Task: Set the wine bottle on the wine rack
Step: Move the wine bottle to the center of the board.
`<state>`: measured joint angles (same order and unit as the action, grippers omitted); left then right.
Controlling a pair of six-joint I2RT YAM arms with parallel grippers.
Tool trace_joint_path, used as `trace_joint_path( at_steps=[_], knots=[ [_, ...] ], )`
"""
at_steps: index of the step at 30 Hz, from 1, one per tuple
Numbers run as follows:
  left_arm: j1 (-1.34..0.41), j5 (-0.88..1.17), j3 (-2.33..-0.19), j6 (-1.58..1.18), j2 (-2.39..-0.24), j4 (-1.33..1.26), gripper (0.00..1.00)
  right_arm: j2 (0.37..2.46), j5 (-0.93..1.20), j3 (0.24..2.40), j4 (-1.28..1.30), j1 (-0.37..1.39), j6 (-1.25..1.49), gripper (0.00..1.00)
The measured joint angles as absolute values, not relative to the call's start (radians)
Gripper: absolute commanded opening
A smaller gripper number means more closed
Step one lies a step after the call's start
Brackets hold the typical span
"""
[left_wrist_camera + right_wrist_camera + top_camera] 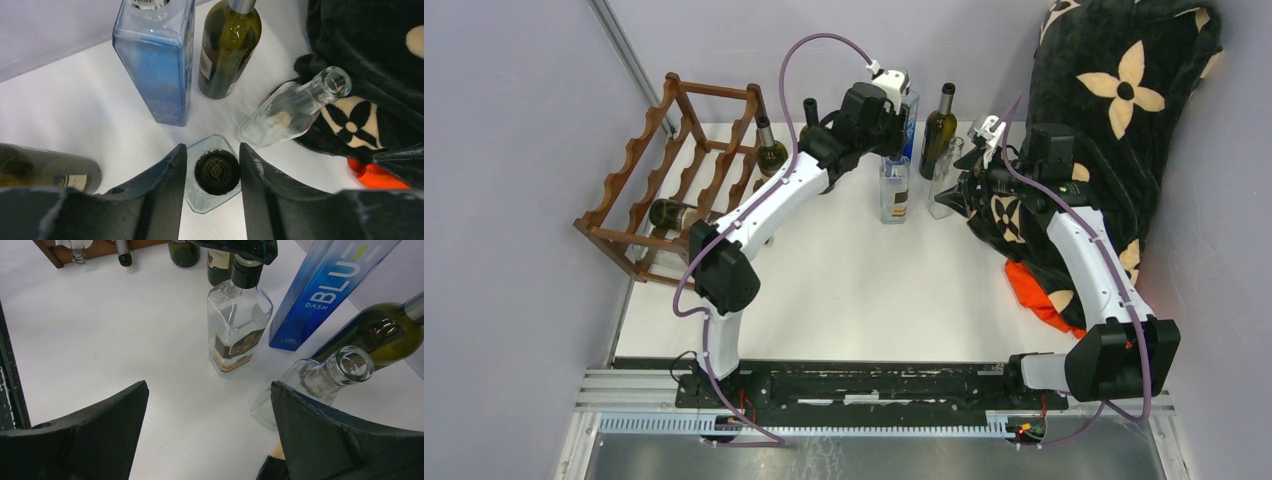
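The dark wooden wine rack stands at the table's left edge with one dark bottle lying in it. A green wine bottle stands at the back. My left gripper is over a clear square bottle. Its fingers straddle the black cap, the right one at the cap's edge and a narrow gap on the left: open. My right gripper is wide open and empty, its right finger beside an uncapped clear bottle.
A tall blue bottle stands behind the clear square one. Two dark bottles stand near the rack. A black flowered blanket and an orange object fill the right side. Grey walls close in at the back and sides.
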<state>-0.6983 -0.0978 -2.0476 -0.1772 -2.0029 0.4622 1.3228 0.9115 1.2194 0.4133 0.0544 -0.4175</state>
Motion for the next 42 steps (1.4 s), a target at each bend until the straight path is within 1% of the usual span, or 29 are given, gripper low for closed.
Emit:
trace_joint_path(
  at_steps=[5,13,17,19,24,29,36,42],
  knots=[
    [-0.706,-0.084,-2.067,-0.178,-2.003,0.451,0.63,1.322,0.912,1.219,0.413,0.05,-0.417,0.98],
    [-0.719,-0.076,-2.065,-0.178,-1.982,0.438,0.72,1.317,0.915,1.219,0.417,0.049,-0.423,0.98],
    [-0.719,-0.076,-1.968,-0.178,-1.863,0.414,0.81,1.308,0.934,1.219,0.44,0.047,-0.455,0.98],
    [-0.718,-0.076,-1.907,-0.178,-1.782,0.397,0.84,1.304,0.946,1.219,0.449,0.047,-0.473,0.98],
    [-0.704,-0.076,-1.779,-0.178,-1.581,0.364,0.86,1.303,0.979,1.22,0.48,0.047,-0.516,0.98],
    [-0.661,-0.098,-1.705,-0.176,-1.467,0.372,0.87,1.303,1.015,1.221,0.499,0.047,-0.55,0.98],
    [-0.61,-0.176,-1.606,-0.142,-1.412,0.469,0.88,1.303,1.051,1.221,0.528,0.047,-0.599,0.98],
    [-0.594,-0.191,-1.574,-0.128,-1.409,0.501,0.87,1.304,1.066,1.221,0.538,0.047,-0.611,0.98]
  ],
)
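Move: The nearer of the two standing wine bottles by the rack lies about 17 cm to the left hand's left and 7 cm farther out, its middle some 8 cm below; the rack-side wine bottle is about 10 cm left of it and 3 cm nearer. The capped clear bottle stands right under the left hand, its middle 10 cm down, with the blue bottle 10 cm ahead. From the right hand the nearer wine bottle is roughly 30 cm left, 13 cm ahead. The left hand, its fingers already loosening at the neck of the standing capped clear bottle, opens them nearly fully and comes free, rising about 13 cm while drawing back some 8 cm and tipping its fingers up, then swings left, 15 cm in all, over the open table and sinks about 6 cm again, turning some 10 degrees counter-clockwise, until it is roughly in line with the nearer wine bottle but still well short of it. Meanwhile the right hand, wide open and empty, eases back about 3 cm and turns 10 degrees counter-clockwise. ##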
